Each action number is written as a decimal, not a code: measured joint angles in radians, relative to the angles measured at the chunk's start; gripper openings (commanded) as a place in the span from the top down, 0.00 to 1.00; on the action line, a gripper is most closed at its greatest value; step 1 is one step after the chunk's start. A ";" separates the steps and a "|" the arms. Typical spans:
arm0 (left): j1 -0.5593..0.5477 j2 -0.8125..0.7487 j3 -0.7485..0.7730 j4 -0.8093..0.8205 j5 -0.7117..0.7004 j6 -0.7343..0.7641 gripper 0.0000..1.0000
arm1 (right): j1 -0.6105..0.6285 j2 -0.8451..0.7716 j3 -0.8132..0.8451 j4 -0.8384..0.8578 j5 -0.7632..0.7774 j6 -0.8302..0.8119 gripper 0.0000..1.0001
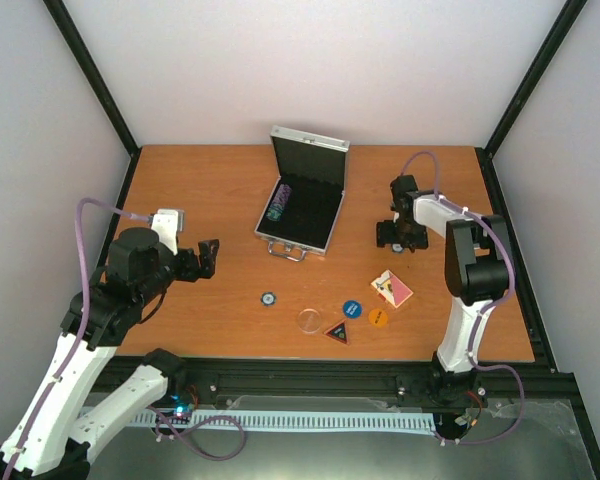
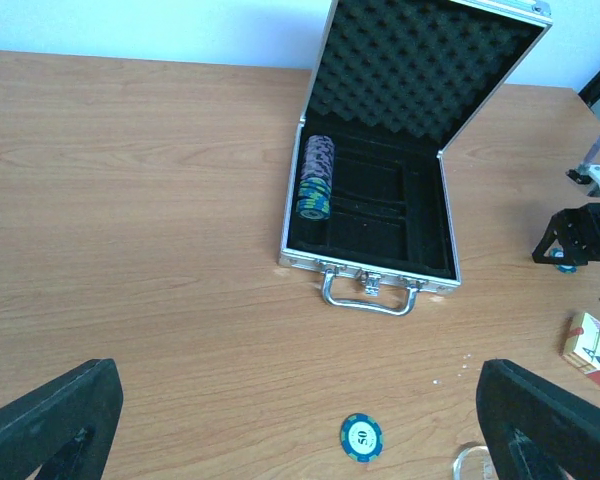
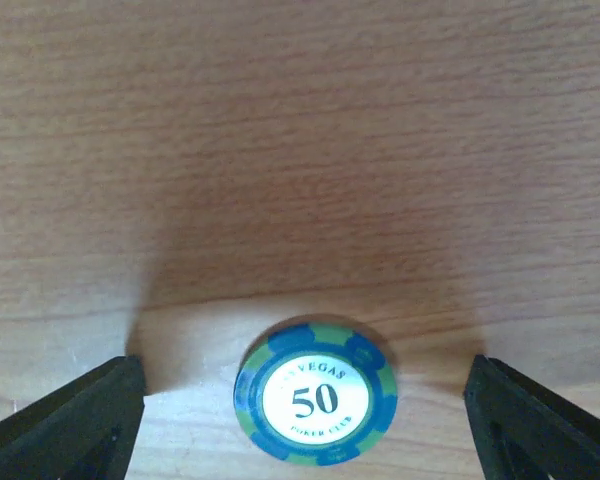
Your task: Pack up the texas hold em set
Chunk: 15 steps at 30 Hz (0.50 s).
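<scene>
The silver case (image 1: 302,236) lies open at the table's middle back, lid up, with a stack of chips (image 1: 278,200) in its left slot; the left wrist view shows the case (image 2: 368,268) and that stack (image 2: 316,178) too. My right gripper (image 1: 395,236) points down to the right of the case, open. A blue-green 50 chip (image 3: 315,400) lies flat between its fingers (image 3: 70,425), touching neither. My left gripper (image 1: 208,257) hovers open and empty at the left, facing the case. Another 50 chip (image 1: 268,298) lies loose in front of the case.
In front of the case lie a clear round button (image 1: 308,320), a triangular button (image 1: 337,332), a blue round button (image 1: 352,309) and an orange one (image 1: 378,317). The card deck (image 1: 392,288) lies just behind them, near the right arm. Black frame posts stand at the back corners.
</scene>
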 measured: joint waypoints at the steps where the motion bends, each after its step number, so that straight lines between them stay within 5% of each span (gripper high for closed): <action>1: 0.000 0.000 0.000 0.000 0.000 0.000 0.00 | -0.003 0.005 0.005 0.002 -0.003 -0.001 0.13; 8: 0.000 0.000 0.000 0.000 -0.004 0.001 0.00 | -0.004 0.014 0.014 0.006 -0.006 -0.011 0.35; 15: 0.000 0.000 0.000 0.000 -0.008 0.001 0.00 | -0.004 0.003 -0.006 0.029 -0.006 -0.014 0.33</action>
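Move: The blue-green 50 chip lies flat on the table between the right hand's open fingertips, practically straight under the hand point, about 1 cm down. The card pack lies some 11 cm back and 2 cm to the left of that hand; the open case is about 9 cm ahead and 25 cm left. From the idle left hand the chip is roughly 16 cm ahead, 43 cm to the right and 29 cm below. The 50 chip is being closed in on from both sides: the right hand, fingers pointing nearly straight down at table height, creeps only about 0.5 cm forward over it while its wide-open fingers narrow to roughly two thirds open. Both tips still stand clear of the chip's rim, and the wrist barely turns. ##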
